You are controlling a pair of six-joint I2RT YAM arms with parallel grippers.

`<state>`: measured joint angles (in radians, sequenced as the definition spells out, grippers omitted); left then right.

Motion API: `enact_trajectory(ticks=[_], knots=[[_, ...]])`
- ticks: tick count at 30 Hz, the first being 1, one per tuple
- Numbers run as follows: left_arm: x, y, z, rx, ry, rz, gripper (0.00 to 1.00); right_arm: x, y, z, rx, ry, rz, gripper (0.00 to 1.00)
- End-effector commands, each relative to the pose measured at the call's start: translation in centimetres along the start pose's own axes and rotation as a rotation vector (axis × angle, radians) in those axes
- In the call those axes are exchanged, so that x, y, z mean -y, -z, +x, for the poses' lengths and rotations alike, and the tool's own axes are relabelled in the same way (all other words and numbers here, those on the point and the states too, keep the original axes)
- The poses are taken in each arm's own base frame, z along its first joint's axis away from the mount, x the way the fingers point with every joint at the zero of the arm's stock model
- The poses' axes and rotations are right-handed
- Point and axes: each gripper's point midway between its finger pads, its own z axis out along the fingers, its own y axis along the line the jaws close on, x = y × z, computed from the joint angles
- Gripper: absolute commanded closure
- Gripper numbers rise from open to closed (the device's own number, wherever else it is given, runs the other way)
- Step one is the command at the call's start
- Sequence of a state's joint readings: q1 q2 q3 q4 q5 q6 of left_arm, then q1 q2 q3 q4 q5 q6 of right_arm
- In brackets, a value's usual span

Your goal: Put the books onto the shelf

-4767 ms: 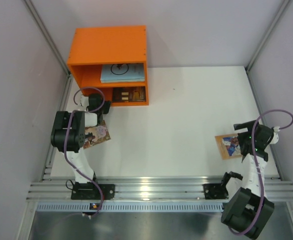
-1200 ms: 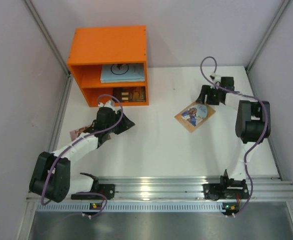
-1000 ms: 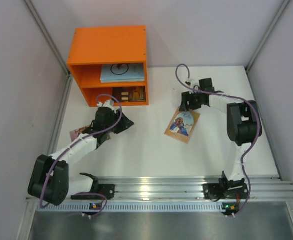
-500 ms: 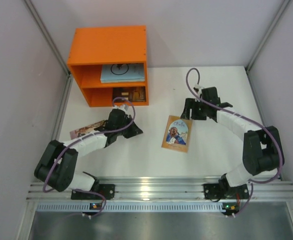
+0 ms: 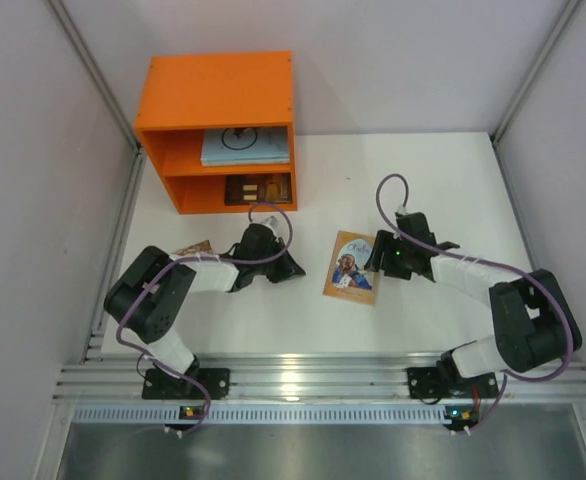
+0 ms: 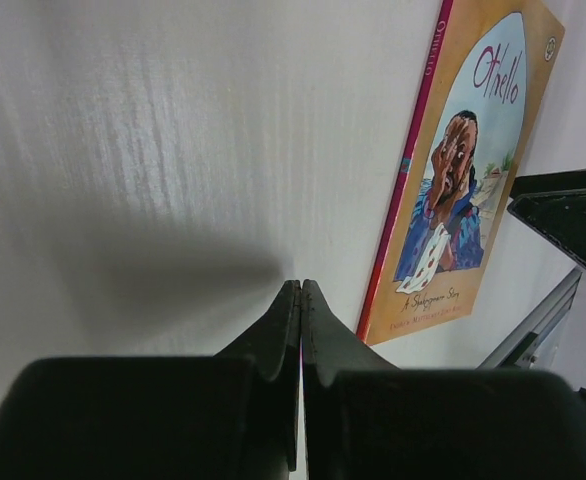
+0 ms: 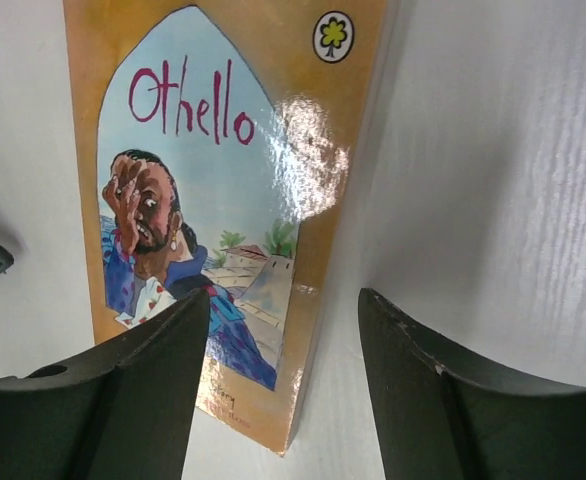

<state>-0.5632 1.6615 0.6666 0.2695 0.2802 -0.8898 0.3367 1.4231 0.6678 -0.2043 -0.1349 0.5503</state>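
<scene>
The orange book with a blue arch picture (image 5: 353, 267) lies flat on the white table (image 5: 423, 180). My right gripper (image 5: 375, 262) is open at its right edge. In the right wrist view one finger (image 7: 163, 340) hangs over the cover (image 7: 223, 170) and the other over bare table; gripper (image 7: 283, 296). My left gripper (image 5: 291, 270) is shut and empty, pointing at the book's left edge (image 6: 453, 170); its tips (image 6: 301, 292) stop short of it. The orange shelf (image 5: 213, 90) holds pale blue books (image 5: 245, 146) above and a dark brown book (image 5: 258, 188) below. A pinkish book (image 5: 191, 247) peeks out behind the left arm.
Grey walls close in the table on the left, back and right. An aluminium rail (image 5: 303, 375) runs along the near edge with both arm bases on it. In the left wrist view the right gripper's black finger (image 6: 573, 215) shows beyond the book.
The left gripper closed and swung right toward the orange book. The right arm slid that book left and nearer, then settled open at its right edge.
</scene>
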Motion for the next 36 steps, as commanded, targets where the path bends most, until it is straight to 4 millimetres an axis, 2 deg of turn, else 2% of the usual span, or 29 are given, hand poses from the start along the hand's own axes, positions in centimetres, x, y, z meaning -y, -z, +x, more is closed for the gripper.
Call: enact_trajectory(ticks=[1, 9, 12, 15, 22, 26, 31, 36], knots=[[2.3, -0.5, -0.3, 0.022, 0.004, 0.095, 1.0, -1.6, -0.3, -0.6, 0.065, -0.016, -0.036, 0.39], [2.3, -1.4, 1.6, -0.014, 0.029, 0.11, 1.0, -4.7, -0.2, -0.4, 0.08, -0.004, -0.155, 0.41], [2.0, -1.5, 2.0, -0.022, 0.043, 0.113, 1.0, -5.6, -0.1, -0.6, 0.096, -0.003, -0.205, 0.44], [2.1, -1.6, 2.3, -0.034, 0.054, 0.124, 1.0, -6.4, 0.4, -1.0, 0.119, -0.023, -0.249, 0.53], [2.3, -1.3, 2.6, -0.024, 0.07, 0.129, 1.0, -6.6, 0.3, -0.4, 0.116, -0.079, -0.276, 0.67], [2.5, -1.3, 2.8, -0.032, 0.076, 0.14, 1.0, -8.0, 0.2, 0.1, 0.095, -0.139, -0.374, 0.69], [2.7, -1.0, 3.0, -0.031, 0.085, 0.149, 1.0, -8.1, 0.1, 0.6, 0.087, -0.17, -0.402, 0.7], [3.1, -0.8, 3.1, -0.03, 0.086, 0.16, 1.0, -8.6, 0.2, 0.9, 0.072, -0.184, -0.437, 0.8]])
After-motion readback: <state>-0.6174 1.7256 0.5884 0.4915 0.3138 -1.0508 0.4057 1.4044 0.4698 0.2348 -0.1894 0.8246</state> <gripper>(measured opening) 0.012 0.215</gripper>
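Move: The Othello book lies flat about 15 cm to the left gripper's right and some 1 cm ahead, its red spine towards that gripper. From the right gripper its middle is some 7 cm to the left and level, so the open fingers stand at its right edge, only about 1 cm higher. From the left gripper, the brown book on the lower shelf is about 26 cm ahead and 13 cm left; the patterned book lies roughly 35 cm left, about level. Slide the Othello book left with the right gripper, about 4 cm, then nearly stop and close the fingers to pinch its right edge while tipping them some 15 degrees to point more leftward. Bring the shut left fingertips about 3 cm right and slightly back, a touch lower, against the lower end of the spine, and hold them there as a stop. ##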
